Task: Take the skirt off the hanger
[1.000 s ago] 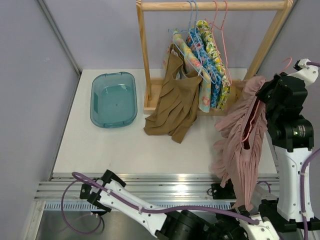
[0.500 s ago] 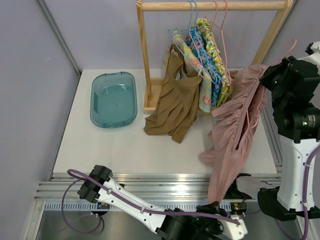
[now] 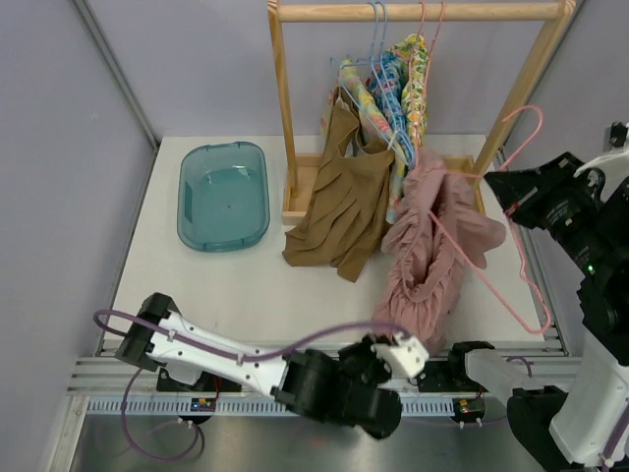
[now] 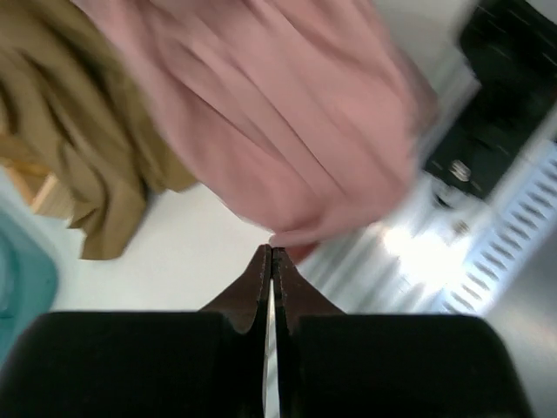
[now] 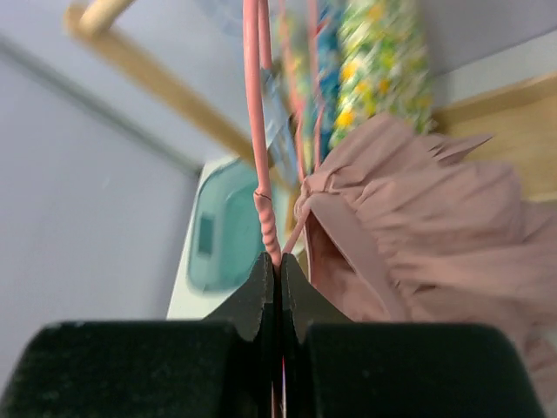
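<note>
The pink skirt (image 3: 432, 246) lies bunched on the table's right side, in front of the clothes rack. Its waistband (image 5: 335, 205) loops round one wire arm of the pink hanger (image 5: 254, 104). The hanger (image 3: 539, 295) slants above the table's right edge. My right gripper (image 3: 496, 187) is shut on the hanger's twisted neck (image 5: 270, 235), fingertips (image 5: 261, 270) pressed together round the wire. My left gripper (image 3: 411, 346) is at the front edge, shut on the skirt's lower hem (image 4: 291, 235). The skirt (image 4: 287, 104) fills the view above it.
A wooden rack (image 3: 285, 98) stands at the back with floral garments (image 3: 398, 98) on hangers and a brown garment (image 3: 339, 206) draped to the table. A teal tub (image 3: 223, 194) sits back left. A metal rail (image 3: 246, 354) runs along the front edge.
The skirt hung off the table's front right; now it is bunched on the table. My right gripper tilted the hanger back. My left gripper came down to the table edge with the hem.
</note>
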You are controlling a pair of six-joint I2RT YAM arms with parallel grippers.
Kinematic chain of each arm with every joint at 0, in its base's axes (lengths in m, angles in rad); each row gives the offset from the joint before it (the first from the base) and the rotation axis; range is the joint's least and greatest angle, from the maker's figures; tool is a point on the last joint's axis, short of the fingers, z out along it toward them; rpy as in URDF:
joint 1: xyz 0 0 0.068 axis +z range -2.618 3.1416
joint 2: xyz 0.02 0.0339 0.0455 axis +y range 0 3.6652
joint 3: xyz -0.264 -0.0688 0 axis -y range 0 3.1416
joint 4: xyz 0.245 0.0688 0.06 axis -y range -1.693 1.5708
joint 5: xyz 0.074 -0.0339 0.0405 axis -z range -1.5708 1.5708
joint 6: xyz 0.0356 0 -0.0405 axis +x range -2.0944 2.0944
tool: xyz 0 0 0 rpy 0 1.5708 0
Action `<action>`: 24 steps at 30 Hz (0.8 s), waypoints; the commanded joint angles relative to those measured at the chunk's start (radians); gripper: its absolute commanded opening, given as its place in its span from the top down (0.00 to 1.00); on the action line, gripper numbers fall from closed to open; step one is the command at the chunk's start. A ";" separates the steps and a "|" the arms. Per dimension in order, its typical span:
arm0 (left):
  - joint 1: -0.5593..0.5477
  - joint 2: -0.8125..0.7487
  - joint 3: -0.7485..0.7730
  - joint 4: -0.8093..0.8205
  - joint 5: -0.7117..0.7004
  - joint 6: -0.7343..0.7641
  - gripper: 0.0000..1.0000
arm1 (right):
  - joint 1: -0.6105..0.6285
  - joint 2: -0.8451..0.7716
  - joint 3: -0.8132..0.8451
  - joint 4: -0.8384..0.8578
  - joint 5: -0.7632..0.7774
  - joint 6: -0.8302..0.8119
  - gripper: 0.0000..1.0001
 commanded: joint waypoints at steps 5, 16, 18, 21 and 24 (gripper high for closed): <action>0.188 -0.188 0.198 0.000 -0.222 0.241 1.00 | -0.002 -0.252 -0.223 0.061 -0.682 0.076 1.00; 0.605 -0.563 0.211 0.290 -0.116 0.663 1.00 | -0.002 -0.386 -0.328 0.190 -0.654 0.026 1.00; 0.732 -0.555 0.256 0.274 -0.030 0.682 1.00 | -0.001 -0.400 -0.370 0.209 -0.605 0.015 1.00; 1.032 -0.450 0.395 0.224 0.150 0.689 1.00 | -0.002 -0.415 -0.447 0.258 -0.550 0.004 1.00; 1.206 -0.278 0.622 0.166 0.325 0.668 1.00 | -0.002 -0.415 -0.492 0.288 -0.514 -0.022 1.00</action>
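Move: The left hand already pinches an edge of the pink skirt. The teal basin lies some 50 cm ahead of it, about 42 cm to its left and 18 cm lower; the brown skirt is roughly 38 cm ahead, 6 cm left and 10 cm lower. From the right hand, which holds the pink hanger, the bunched skirt's middle lies about 5 cm ahead, 9 cm left and 15 cm lower, the yellow flowered skirt some 28 cm ahead, 8 cm left and 15 cm down. Up and forward, then sweeping left, the left hand carries the skirt away from the hanger towards the basin side, rising about 34 cm while swinging from pointing down-right to straight ahead, fingers shut. The right hand, keeping hold of the hanger, draws back and left, turning counter-clockwise, then eases forward about 5 cm. ##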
